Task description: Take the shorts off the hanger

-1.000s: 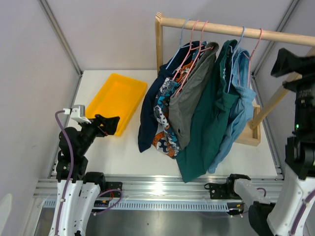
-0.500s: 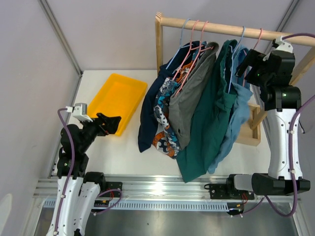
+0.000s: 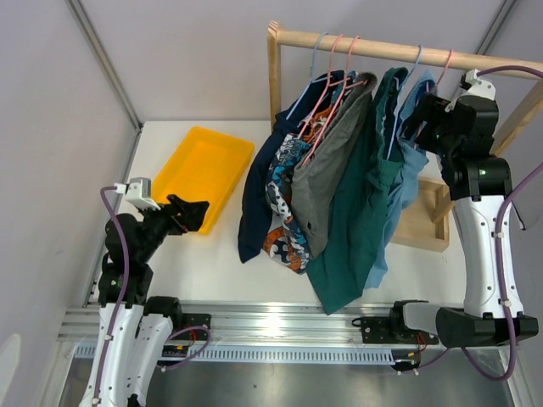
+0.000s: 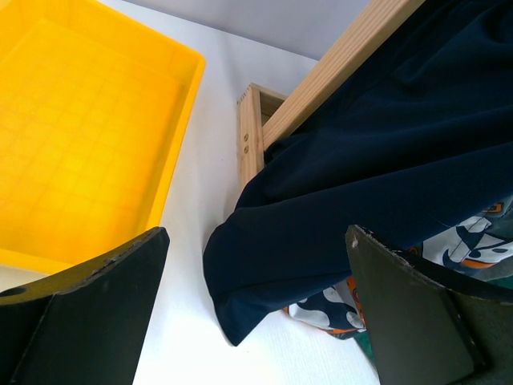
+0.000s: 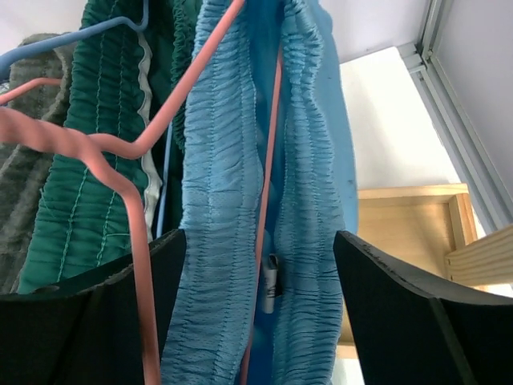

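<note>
Five shorts hang on hangers from a wooden rail (image 3: pixel 373 47): navy (image 3: pixel 254 203), patterned orange, blue and white (image 3: pixel 284 182), grey (image 3: pixel 327 178), teal green (image 3: pixel 361 212) and light blue (image 3: pixel 405 182). My right gripper (image 3: pixel 422 119) is raised at the top of the light blue shorts. In the right wrist view its jaws (image 5: pixel 260 321) stand open on either side of the gathered light blue waistband (image 5: pixel 220 241) and its pink hanger (image 5: pixel 264 208). My left gripper (image 3: pixel 193 214) is open and empty well above the table, facing the navy shorts (image 4: pixel 361 184).
A yellow tray (image 3: pixel 204 165) lies at the back left, beside my left gripper. The rack's wooden post (image 3: pixel 274 76) and base frame (image 3: pixel 424 225) stand on the table. The rail slopes past my right arm. Metal frame posts line both sides.
My right arm has swung in from the right edge to the light blue shorts' waistband, its jaws narrowing slightly. The light blue and teal shorts have shifted a little. The left arm barely moved.
</note>
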Available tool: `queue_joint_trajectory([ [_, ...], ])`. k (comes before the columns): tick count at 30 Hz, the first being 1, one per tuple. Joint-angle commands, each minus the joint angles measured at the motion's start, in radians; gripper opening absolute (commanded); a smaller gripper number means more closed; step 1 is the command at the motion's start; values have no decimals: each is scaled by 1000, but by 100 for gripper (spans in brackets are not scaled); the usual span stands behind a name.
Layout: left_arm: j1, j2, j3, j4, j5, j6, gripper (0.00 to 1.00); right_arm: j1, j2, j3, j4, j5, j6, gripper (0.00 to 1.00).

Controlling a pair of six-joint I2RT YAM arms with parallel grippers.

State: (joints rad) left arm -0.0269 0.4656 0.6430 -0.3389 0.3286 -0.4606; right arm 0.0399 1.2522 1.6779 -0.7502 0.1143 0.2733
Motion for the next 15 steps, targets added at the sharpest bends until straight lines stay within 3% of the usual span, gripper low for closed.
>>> queue_joint_trajectory([
  [1, -7, 8, -2, 23, 20, 7, 99, 21, -33, 81, 29, 19, -8, 84],
  [8, -7, 7, 0, 21, 21, 7, 99, 98, -39, 144, 44, 21, -25, 87],
  [15, -7, 8, 3, 21, 20, 8, 99, 121, -23, 138, 32, 53, -36, 79],
])
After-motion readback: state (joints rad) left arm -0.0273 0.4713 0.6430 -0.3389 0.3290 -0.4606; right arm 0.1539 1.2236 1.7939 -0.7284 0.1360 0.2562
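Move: The light-blue shorts' waistband runs away from between the right hand's open fingers, its middle some 6 cm ahead, level sideways and about 4 cm below. The green shorts' waistband stands roughly 8 cm ahead and 6 cm to the left, about 4 cm below, and the wooden rail crosses around 8 cm ahead, dead centre, some 12 cm up. From the left hand, the light-blue waistband is about 18 cm ahead, 50 cm to the right and 10 cm higher. The right hand rises about 6 cm off the light-blue waistband towards the wooden rail, sliding some 3 cm to the left and a little back, then easing to a stop. On the way the fingertips tip up by roughly 10 degrees and swing slightly counter-clockwise, the fingers staying open without a grip, so that the right finger ends in front of the light-blue waistband and its pink hanger while the gap faces the green shorts. ##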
